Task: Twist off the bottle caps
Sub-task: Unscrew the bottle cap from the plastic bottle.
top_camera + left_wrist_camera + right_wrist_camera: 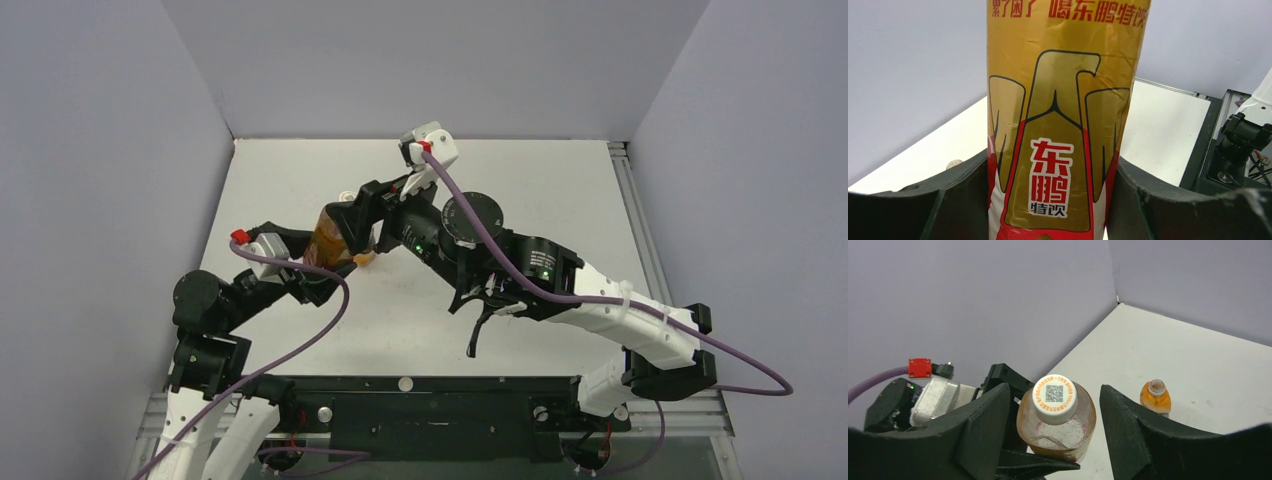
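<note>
My left gripper (pixel 1053 200) is shut on the lower body of an upright reddish-brown bottle (pixel 1063 100) with a gold and red label, its fingers pressed against both sides. The bottle's white cap (pixel 1054 397), printed with a square code, sits on the neck. My right gripper (pixel 1055 390) hangs open over the bottle's top, one finger on each side of the cap with a gap to both. In the top view both grippers meet at this bottle (pixel 328 240), left of the table's middle. A small orange bottle (pixel 1155 396) stands beyond with its neck open and no cap on it.
The white table (pixel 560 190) is closed in by grey walls at the left, back and right. A small round pale thing (pixel 954 163) lies on the table beyond the held bottle. The right arm (pixel 520 265) stretches across the table's middle.
</note>
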{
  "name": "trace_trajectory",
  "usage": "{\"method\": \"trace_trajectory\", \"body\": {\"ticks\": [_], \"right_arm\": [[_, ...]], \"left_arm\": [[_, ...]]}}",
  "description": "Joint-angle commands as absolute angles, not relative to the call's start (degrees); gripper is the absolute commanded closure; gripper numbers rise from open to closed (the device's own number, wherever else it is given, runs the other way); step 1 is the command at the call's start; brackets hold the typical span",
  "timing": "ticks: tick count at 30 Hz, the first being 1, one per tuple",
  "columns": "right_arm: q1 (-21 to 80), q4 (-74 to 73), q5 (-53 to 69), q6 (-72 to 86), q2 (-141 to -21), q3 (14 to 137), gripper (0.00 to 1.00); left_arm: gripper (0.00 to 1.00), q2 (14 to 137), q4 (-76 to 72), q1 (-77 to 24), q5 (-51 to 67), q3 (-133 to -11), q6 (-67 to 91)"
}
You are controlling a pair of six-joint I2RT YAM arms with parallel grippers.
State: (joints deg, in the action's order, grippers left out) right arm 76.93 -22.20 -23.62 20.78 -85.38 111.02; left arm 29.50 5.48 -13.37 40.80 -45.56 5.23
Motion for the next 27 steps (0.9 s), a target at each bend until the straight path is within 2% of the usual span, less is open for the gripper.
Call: {"method": "trace_trajectory", "body": {"ticks": [1, 14, 18, 19, 21, 24, 27], "right_arm": [[77.2, -22.7, -27.3, 20.9, -86.2, 113.5, 0.41], [77.0, -21.2, -27.0, 21.2, -86.1, 111.8, 0.78], [76.6, -21.8, -26.4, 21.3, -86.3, 111.7, 0.86], [76.5, -21.9, -26.3, 21.3, -86.3, 111.5, 0.93], [76.2, -21.9, -25.1, 20.7, -85.8, 110.3, 1.0], [74.8, -18.6, -20.4, 18.9, -82.7, 104.0, 1.0], [72.3, -11.4, -7.8, 17.5, -76.4, 96.0, 1.0]], "left_arm": [[0.94, 28.8, 6.0, -13.4, 39.0, -45.6, 2.7], [0.94, 28.6, 7.5, -13.4, 39.0, -44.9, 2.3], [0.94, 28.9, 7.4, -13.4, 39.1, -45.6, 3.2], [0.94, 29.0, 7.4, -13.4, 39.4, -45.7, 3.4], [0.94, 29.4, 7.5, -13.4, 40.7, -46.8, 5.0], [0.94, 30.2, 6.7, -13.4, 43.8, -48.1, 10.3], [0.91, 30.9, 4.2, -13.4, 51.4, -49.2, 18.8]]}}
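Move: The cap of the held bottle is already between the right hand's open fingers, about 1 cm ahead, 1 cm left and 1 cm below. The bottle's body lies some 12 cm below that hand, 2 cm ahead and 4 cm left; an open orange bottle stands on the table roughly 22 cm ahead, 4 cm left and 38 cm down. From the left hand the cap is about 13 cm up, 3 cm right and 1 cm back. Down by nearly 3 cm in all and a little forward, the right hand first settles over the cap, then pinches it as its spread fingers close to about half their opening; its wrist barely turns. The left hand keeps its grip on the bottle and sinks some 1.5 cm, its fingers tipping slightly down at the end. ##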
